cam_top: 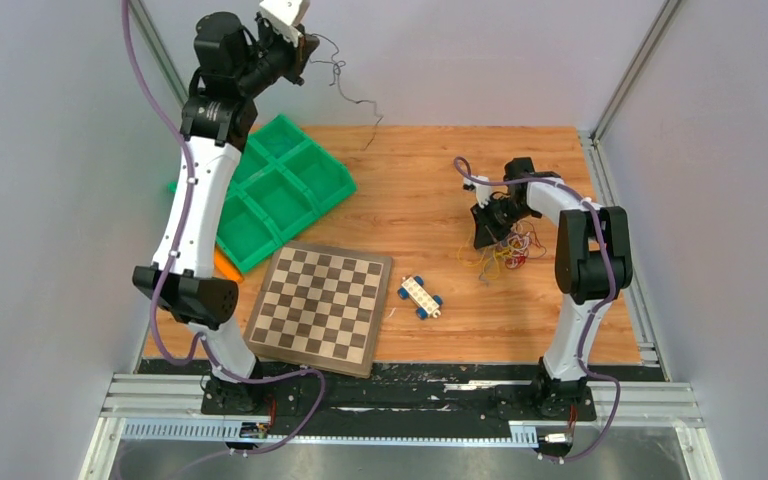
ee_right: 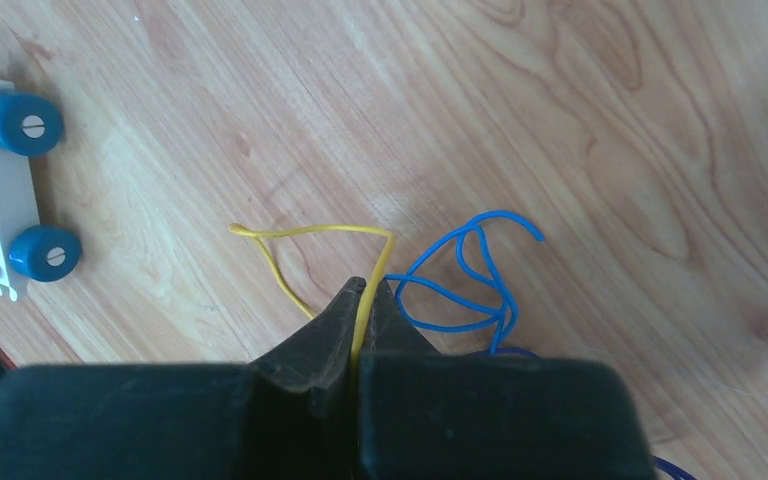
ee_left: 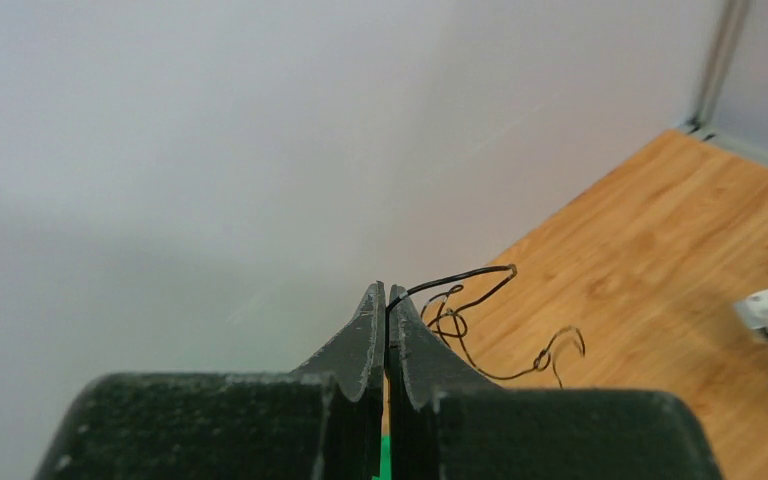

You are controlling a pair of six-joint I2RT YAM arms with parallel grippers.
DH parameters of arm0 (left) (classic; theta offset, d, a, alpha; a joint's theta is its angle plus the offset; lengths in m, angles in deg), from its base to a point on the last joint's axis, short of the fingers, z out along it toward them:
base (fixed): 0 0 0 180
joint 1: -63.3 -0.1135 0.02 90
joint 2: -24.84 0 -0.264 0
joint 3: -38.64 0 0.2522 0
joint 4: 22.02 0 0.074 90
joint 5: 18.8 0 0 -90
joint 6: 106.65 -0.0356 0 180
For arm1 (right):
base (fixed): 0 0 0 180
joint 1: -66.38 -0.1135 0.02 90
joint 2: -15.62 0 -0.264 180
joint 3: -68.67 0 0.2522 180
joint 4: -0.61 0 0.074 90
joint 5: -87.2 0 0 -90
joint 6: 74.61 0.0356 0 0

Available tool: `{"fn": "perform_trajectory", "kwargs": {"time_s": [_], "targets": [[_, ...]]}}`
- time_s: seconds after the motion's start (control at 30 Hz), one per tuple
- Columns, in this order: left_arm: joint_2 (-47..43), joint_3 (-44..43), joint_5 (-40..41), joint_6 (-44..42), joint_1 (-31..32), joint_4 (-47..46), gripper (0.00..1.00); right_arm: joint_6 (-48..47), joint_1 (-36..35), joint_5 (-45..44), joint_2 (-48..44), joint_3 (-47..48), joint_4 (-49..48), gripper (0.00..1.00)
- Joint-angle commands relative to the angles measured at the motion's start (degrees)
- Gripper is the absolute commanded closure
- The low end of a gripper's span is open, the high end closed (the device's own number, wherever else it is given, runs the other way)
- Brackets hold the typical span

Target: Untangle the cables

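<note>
My left gripper (cam_top: 305, 47) is raised high at the back left, above the table, and is shut on a dark cable (cam_top: 345, 85) that hangs free down toward the back edge. The left wrist view shows the gripper (ee_left: 387, 292) pinching that kinked dark cable (ee_left: 480, 320). My right gripper (cam_top: 487, 228) is low at the right, over a clump of mixed-colour cables (cam_top: 508, 250) on the table. In the right wrist view the gripper (ee_right: 365, 290) is shut on a yellow cable (ee_right: 315, 232), with a looped blue cable (ee_right: 465, 275) beside it.
A green compartment tray (cam_top: 280, 185) leans at the back left. A chessboard (cam_top: 322, 306) lies front left. A white toy block with blue wheels (cam_top: 420, 296) sits right of it and shows in the right wrist view (ee_right: 0, 190). Grey walls enclose the wooden table (cam_top: 410, 180).
</note>
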State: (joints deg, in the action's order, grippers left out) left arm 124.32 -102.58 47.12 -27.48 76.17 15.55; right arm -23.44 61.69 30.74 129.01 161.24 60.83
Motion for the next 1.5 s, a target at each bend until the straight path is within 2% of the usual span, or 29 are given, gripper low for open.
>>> {"fn": "perform_trajectory", "kwargs": {"time_s": [0.0,0.07,0.17,0.37,0.57,0.77,0.97,1.1,1.27,1.47], "targets": [[4.7,0.0,12.5,-4.8,-2.9,0.6,1.0,1.2,-0.2,1.7,0.3,3.0,2.0,1.0],[6.2,0.1,15.5,-5.5,-4.8,0.3,1.0,1.3,-0.2,1.6,0.3,3.3,2.3,1.0],[6.8,2.4,15.7,-4.4,-8.3,-2.7,1.0,1.6,-0.2,1.6,0.2,3.5,2.6,1.0],[6.3,7.8,6.6,-5.8,-17.2,-9.9,1.0,1.8,-0.2,1.0,0.5,4.2,3.0,1.0],[10.1,5.6,4.9,-9.0,-23.1,-12.9,1.0,2.4,-0.2,0.6,1.2,4.7,3.8,1.0],[12.1,5.7,6.8,-11.9,-26.0,-14.6,1.0,2.4,-0.2,-0.3,1.4,5.0,4.7,1.0],[9.6,17.8,6.5,-18.7,-26.9,-18.8,1.0,2.8,-0.2,-0.5,1.5,5.3,5.3,1.0],[9.4,21.4,7.0,-21.4,-27.0,-21.0,1.0,2.8,-0.2,-1.2,1.7,5.8,6.0,1.0],[9.7,22.1,9.2,-21.9,-28.2,-22.7,1.0,2.7,-0.2,-1.6,1.8,6.1,6.6,1.0],[9.3,16.1,8.3,-17.7,-31.4,-21.1,1.0,2.9,-0.2,-1.3,2.1,6.4,6.6,1.0]]}}
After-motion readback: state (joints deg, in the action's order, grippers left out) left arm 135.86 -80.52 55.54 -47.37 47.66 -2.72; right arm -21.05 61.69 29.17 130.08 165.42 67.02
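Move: The left hand already holds the freed black cable high up, its fingers pointing forward and right. The green tray it is taken to has its middle about 17 cm to its left, 4 cm ahead and nearly 50 cm below. At table height the orange tube lies roughly 25 cm left and 12 cm back, and the chessboard some 27 cm back and 3 cm left. From the right hand, the tray is about 15 cm ahead and 45 cm left, level with it. Sweeping left by about 30 cm while sinking and going forward, the left arm carries the dangling black cable towards the green tray. The early part drops forward fast, then the hand runs left, and a second drop brings it some 20 cm lower over the tray's left end. The wrist swings counter-clockwise about 35 degrees to point forward, its left side lifting; the fingers keep their pinch. ##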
